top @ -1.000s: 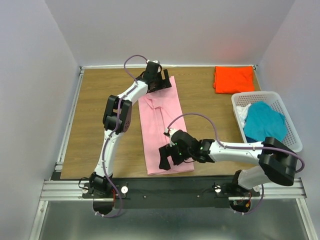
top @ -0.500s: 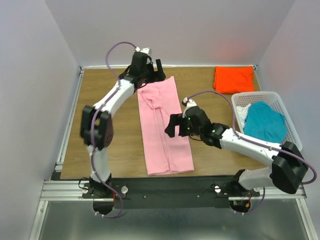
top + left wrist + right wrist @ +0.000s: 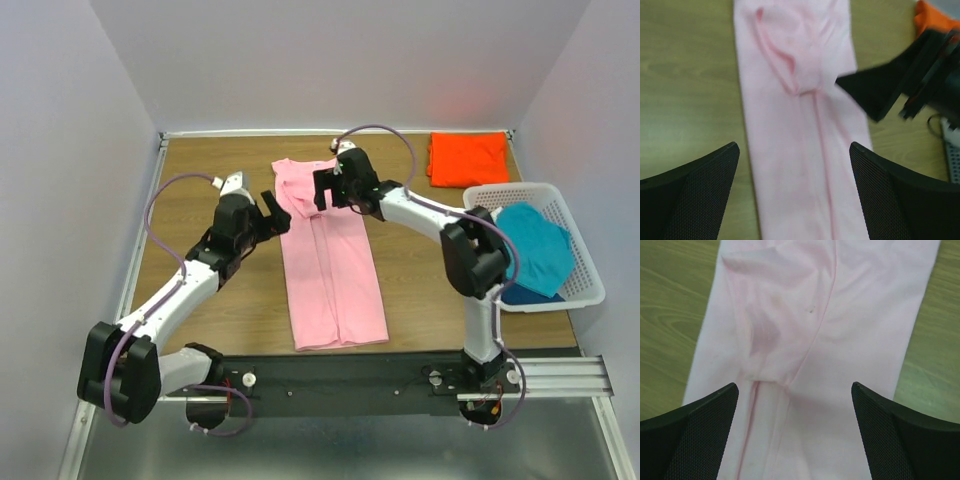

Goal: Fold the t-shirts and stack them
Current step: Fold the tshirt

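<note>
A light pink t-shirt (image 3: 333, 270) lies folded into a long narrow strip down the middle of the table, sleeves tucked in. My left gripper (image 3: 272, 212) hovers open at the strip's upper left edge; in the left wrist view the pink t-shirt (image 3: 800, 120) lies under the open left gripper (image 3: 794, 152). My right gripper (image 3: 322, 192) is open above the strip's far end, and its view shows the pink t-shirt (image 3: 850, 335) below the right gripper (image 3: 795, 390). An orange t-shirt (image 3: 467, 157) lies folded at the far right. A teal t-shirt (image 3: 535, 248) sits in the basket.
The white lattice basket (image 3: 586, 272) stands at the right edge, with a white cloth (image 3: 487, 226) beside the teal one. Grey walls close in the table on three sides. Bare wood shows left of the pink strip and between it and the basket.
My left gripper pulled back from the shirt's far end to its upper left side. My right gripper travelled from the near end up to the far end. Both stayed open.
</note>
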{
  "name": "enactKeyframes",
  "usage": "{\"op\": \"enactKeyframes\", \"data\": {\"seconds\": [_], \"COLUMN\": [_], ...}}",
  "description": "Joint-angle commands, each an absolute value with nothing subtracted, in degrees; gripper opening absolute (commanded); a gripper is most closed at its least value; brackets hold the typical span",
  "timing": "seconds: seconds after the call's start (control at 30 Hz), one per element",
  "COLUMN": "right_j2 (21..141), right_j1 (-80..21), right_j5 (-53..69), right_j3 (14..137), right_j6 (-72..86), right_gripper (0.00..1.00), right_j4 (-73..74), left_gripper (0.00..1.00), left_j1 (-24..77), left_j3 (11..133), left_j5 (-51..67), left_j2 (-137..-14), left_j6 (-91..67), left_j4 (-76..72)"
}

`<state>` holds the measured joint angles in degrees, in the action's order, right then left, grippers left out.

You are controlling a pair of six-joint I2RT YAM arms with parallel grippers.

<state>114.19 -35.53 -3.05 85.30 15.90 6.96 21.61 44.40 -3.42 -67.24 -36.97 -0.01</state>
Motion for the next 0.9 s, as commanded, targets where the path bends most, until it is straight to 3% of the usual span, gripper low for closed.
{"op": "enactKeyframes", "data": {"seconds": [0.0, 0.27, 0.67, 0.87], "right_j2": [123.0, 138.6, 142.5, 142.3], "right_j1": [-35.7, -33.2, -30.7, -28.6], "right_j5": [-2.8, -4.0, -19.1, -15.2], "right_j3": [94.7, 111.4, 110.8, 110.0], "right_j6": [5.8, 4.4, 3.5, 4.5], "right_gripper": [1.0, 1.0, 1.0, 1.0], "right_j4": [8.7, 13.9, 18.4, 18.8], "left_gripper": [0.98, 0.98, 0.98, 0.98], "left_j1": [21.9, 22.0, 22.1, 22.5], "left_j3": [38.5, 35.0, 25.9, 24.1], "left_j5": [-6.3, -2.1, 2.4, 4.5], "left_j2": [-61.6, -59.5, -58.7, -59.3], "left_j6": [-41.8, -41.7, -42.8, -42.5], "left_j4": [-0.6, -1.0, -1.7, -2.2]}}
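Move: The pink t-shirt's folded-over flap lies about 7 cm ahead of the open right hand, 5 cm to its left and 8 cm below; the shirt's far left corner is 17 cm ahead and 15 cm left, the folded orange shirt 17 cm ahead and about 39 cm right. From the left hand, the near left hem corner lies some 28 cm back, 2 cm left and 15 cm down, the flap 17 cm ahead and 3 cm right. The right hand, fingers staying wide open, sweeps forward about 11 cm over the flap while sinking some 8 cm, until its fingertips press on the cloth, then keeps that height and slides right and a little forward, rolling its left side down, dragging the shirt along. Meanwhile the left hand sinks and draws back towards the near hem, tipping its open fingers further down without reaching the shirt. ##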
